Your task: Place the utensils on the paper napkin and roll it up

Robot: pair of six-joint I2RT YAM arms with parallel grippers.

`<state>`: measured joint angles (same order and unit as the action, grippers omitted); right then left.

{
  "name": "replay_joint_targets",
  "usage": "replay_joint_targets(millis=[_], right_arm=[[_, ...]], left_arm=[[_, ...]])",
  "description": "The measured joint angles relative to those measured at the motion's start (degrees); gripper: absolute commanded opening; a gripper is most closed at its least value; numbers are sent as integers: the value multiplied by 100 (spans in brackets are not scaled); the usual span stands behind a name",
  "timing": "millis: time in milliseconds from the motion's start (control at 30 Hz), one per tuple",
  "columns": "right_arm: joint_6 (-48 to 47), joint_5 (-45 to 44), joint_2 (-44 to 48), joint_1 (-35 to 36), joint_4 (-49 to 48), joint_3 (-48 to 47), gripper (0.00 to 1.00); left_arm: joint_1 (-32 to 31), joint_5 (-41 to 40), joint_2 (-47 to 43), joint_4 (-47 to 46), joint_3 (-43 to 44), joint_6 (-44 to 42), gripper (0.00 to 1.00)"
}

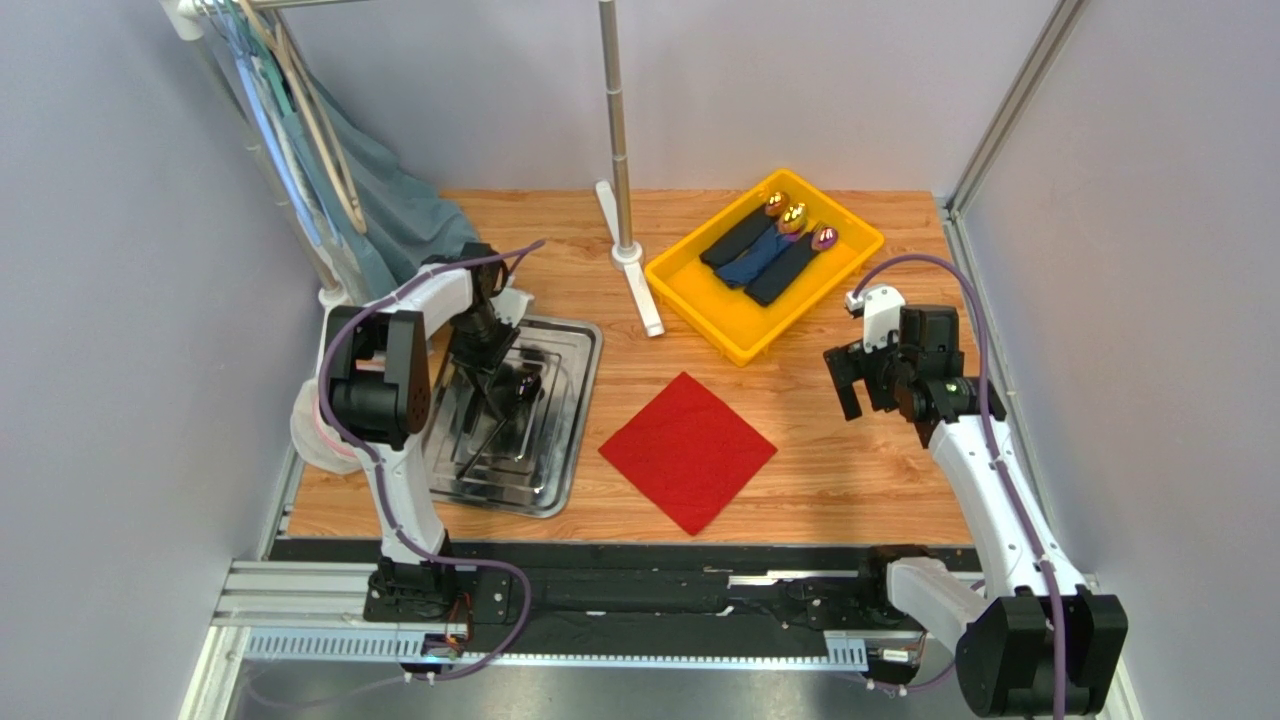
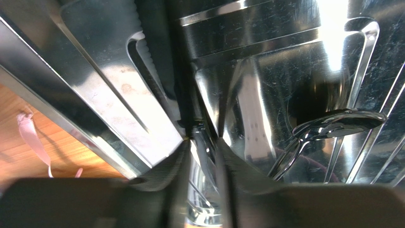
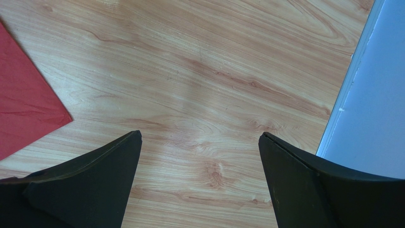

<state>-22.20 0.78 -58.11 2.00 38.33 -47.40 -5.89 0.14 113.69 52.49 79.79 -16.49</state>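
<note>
The red paper napkin (image 1: 688, 450) lies flat as a diamond at mid-table, nothing on it; its corner (image 3: 24, 109) shows in the right wrist view. The dark utensils (image 1: 504, 413) lie in the steel tray (image 1: 564, 450) on the left. My left gripper (image 1: 496, 393) reaches down into that tray. In the left wrist view its fingertips (image 2: 203, 142) stand narrowly apart astride a slim utensil handle (image 2: 205, 152), with a sliver of gap on each side. A spoon (image 2: 340, 122) lies to the right. My right gripper (image 1: 864, 383) hovers wide open over bare wood (image 3: 199, 135), right of the napkin.
A yellow bin (image 1: 684, 300) at the back right holds dark rolled napkins (image 1: 766, 248) with shiny utensil heads. A white stand pole (image 1: 616, 150) rises behind the tray. Cloth hangs on a rack (image 1: 361, 195) at the back left. A pink ribbon (image 2: 31, 137) lies beside the tray rim (image 2: 95, 118).
</note>
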Motion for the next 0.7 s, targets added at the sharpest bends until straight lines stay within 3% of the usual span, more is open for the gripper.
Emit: replay_joint_targets(millis=[33,133,467,700], right_arm=[[2,7,-4,0,4,-9,100],[7,24,-9,0,9,-26,100],[260,280,-109,0,127,-264,100],[713,831,-313,0,245,-638,100]], left_arm=[[0,7,2,-2,-2,15,14],[0,24,7,2,0,83,0],[-13,391,-192,358,199,750,0],[-306,680,-1130,704,444,1655,0]])
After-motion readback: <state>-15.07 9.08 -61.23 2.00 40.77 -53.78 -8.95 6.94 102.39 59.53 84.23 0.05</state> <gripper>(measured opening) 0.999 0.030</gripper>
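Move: Almost between the left fingertips lies the black knife in the metal tray, its middle about 1 cm ahead and 1 cm below. The spoon's middle is some 6 cm back and 1 cm right, slightly below, with its bowl nearly level with the fingers and about 6 cm to their right. The red napkin's middle is roughly 28 cm right, 9 cm back and 2 cm lower. From the right hand, the knife lies about 52 cm left, 9 cm ahead and 13 cm below. Closing almost fully, the left fingers pinch the knife near where blade and handle meet, the hand staying nearly in place. They then lift the knife about 8 cm, swinging some 5 cm right towards the napkin, with a modest counter-clockwise turn and the fingertips tilting rightward. The right hand, wide open and empty, eases about 3 cm left and 2 cm up towards the napkin, rolling some 10 degrees. ##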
